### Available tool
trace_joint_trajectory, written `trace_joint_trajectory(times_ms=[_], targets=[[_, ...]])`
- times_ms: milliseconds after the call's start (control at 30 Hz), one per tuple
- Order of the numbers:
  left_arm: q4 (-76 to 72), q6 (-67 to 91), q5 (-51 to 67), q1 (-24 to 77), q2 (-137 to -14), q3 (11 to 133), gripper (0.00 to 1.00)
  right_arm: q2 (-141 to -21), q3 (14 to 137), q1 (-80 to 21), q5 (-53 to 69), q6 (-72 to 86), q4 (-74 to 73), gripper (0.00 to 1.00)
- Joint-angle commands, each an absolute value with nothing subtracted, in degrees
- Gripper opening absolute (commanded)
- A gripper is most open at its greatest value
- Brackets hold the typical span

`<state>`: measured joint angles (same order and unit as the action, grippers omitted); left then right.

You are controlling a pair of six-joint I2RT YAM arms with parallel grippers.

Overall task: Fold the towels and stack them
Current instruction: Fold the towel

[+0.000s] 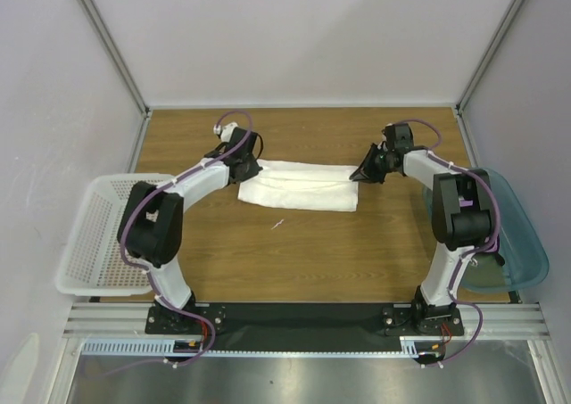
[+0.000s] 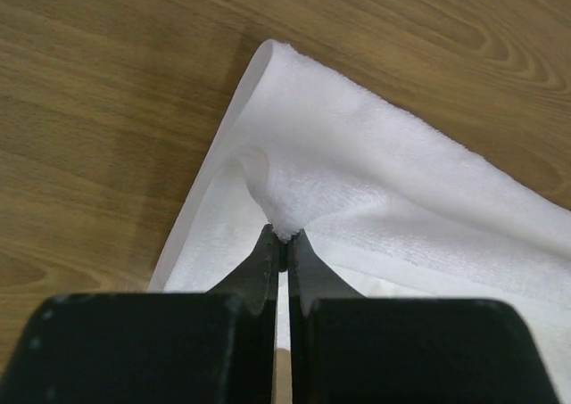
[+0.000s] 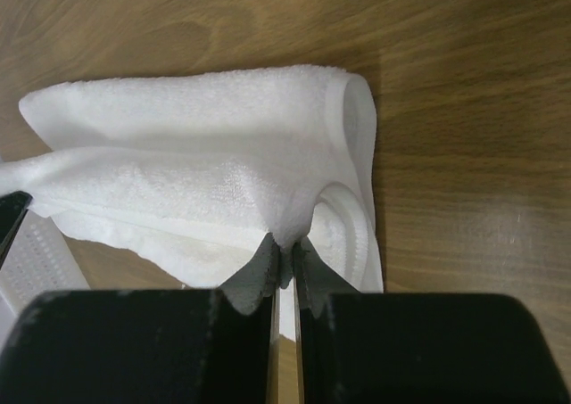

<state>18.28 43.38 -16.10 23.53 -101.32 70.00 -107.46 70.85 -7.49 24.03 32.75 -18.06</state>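
Observation:
A large white towel (image 1: pixel 299 186) lies folded into a long strip across the far middle of the wooden table. My left gripper (image 1: pixel 251 165) is at its left end, shut on a pinch of the white towel (image 2: pixel 357 172), and the cloth rises in a peak at my left gripper (image 2: pixel 285 236). At the strip's right end my right gripper (image 1: pixel 361 176) pinches the white towel (image 3: pixel 196 145) the same way; the fabric is drawn up at my right gripper (image 3: pixel 285 243). No other towels are in view.
A white perforated basket (image 1: pixel 96 243) hangs off the table's left edge. A translucent teal bin (image 1: pixel 517 243) sits at the right edge beside the right arm. A small pale scrap (image 1: pixel 279 223) lies on the wood in front of the towel.

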Motion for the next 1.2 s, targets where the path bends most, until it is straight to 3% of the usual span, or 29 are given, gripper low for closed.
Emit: trace_joint_trajectory(times_ms=[0,333,367,433,533,567,600,667,700,800,1167], targets=[[16.8,42.0,-17.8,22.0,-103.3,72.4,0.00,-109.4,74.5,-6.9,22.8,31.4,-16.0,0.00],[15.6,41.5,-17.8,20.9,-109.6,75.8,0.00,-113.1,77.8,-6.2,23.0,30.8,-14.1,0.00],[16.4,41.4,-17.8,20.8,-109.9,76.1,0.00,-113.2,78.0,-6.3,23.1,30.8,-14.1,0.06],[17.4,41.2,-17.6,20.6,-110.1,77.5,0.07,-112.9,78.0,-6.3,23.6,30.8,-13.7,0.21],[16.8,39.5,-17.1,20.4,-108.6,78.0,0.23,-110.9,77.6,-6.2,23.8,30.9,-12.4,0.32],[16.3,39.0,-17.0,20.3,-107.9,78.0,0.27,-110.6,77.6,-6.3,23.9,30.9,-12.0,0.35],[15.2,38.6,-16.7,20.3,-107.3,78.0,0.39,-110.1,77.7,-6.2,24.1,30.8,-11.8,0.38],[14.5,37.4,-16.5,20.2,-105.2,78.6,0.48,-108.8,78.3,-6.3,24.5,31.2,-11.1,0.42],[14.2,37.1,-16.3,20.2,-104.4,78.8,0.59,-108.3,78.3,-6.3,24.8,31.4,-10.6,0.43],[14.0,35.6,-14.1,20.1,-100.6,78.0,0.72,-105.7,77.5,-6.8,25.7,32.2,-8.9,0.47],[-1.6,43.5,2.7,21.6,-86.9,56.3,0.84,-97.0,62.1,-15.3,21.3,40.9,4.5,0.64]])
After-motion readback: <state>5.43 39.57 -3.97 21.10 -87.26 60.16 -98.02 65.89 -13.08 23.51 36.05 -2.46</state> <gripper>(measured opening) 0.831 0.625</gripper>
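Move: Each hand still pinches one end of the towel's near edge, turned up and forward. The left hand's aim, the towel's far left corner, is about 5 cm ahead, 3 cm left and 4 cm below; the towel's middle is some 9 cm right and 3 cm back. The right hand's aim, the far right corner, is about 5 cm ahead, 2 cm right and 2 cm below; the towel's middle is roughly 13 cm left and 2 cm back. Both hands keep their pinch on the towel edge and carry it forward towards the far edge, roughly 3 cm, the left also sinking nearly 4 cm while the right dips only slightly. They then open wide, still easing forward, and come free: up 8 to 11 cm and back, the left drifting a little right, the right about 5 cm left over the towel, fingertips tilting up and forward. ##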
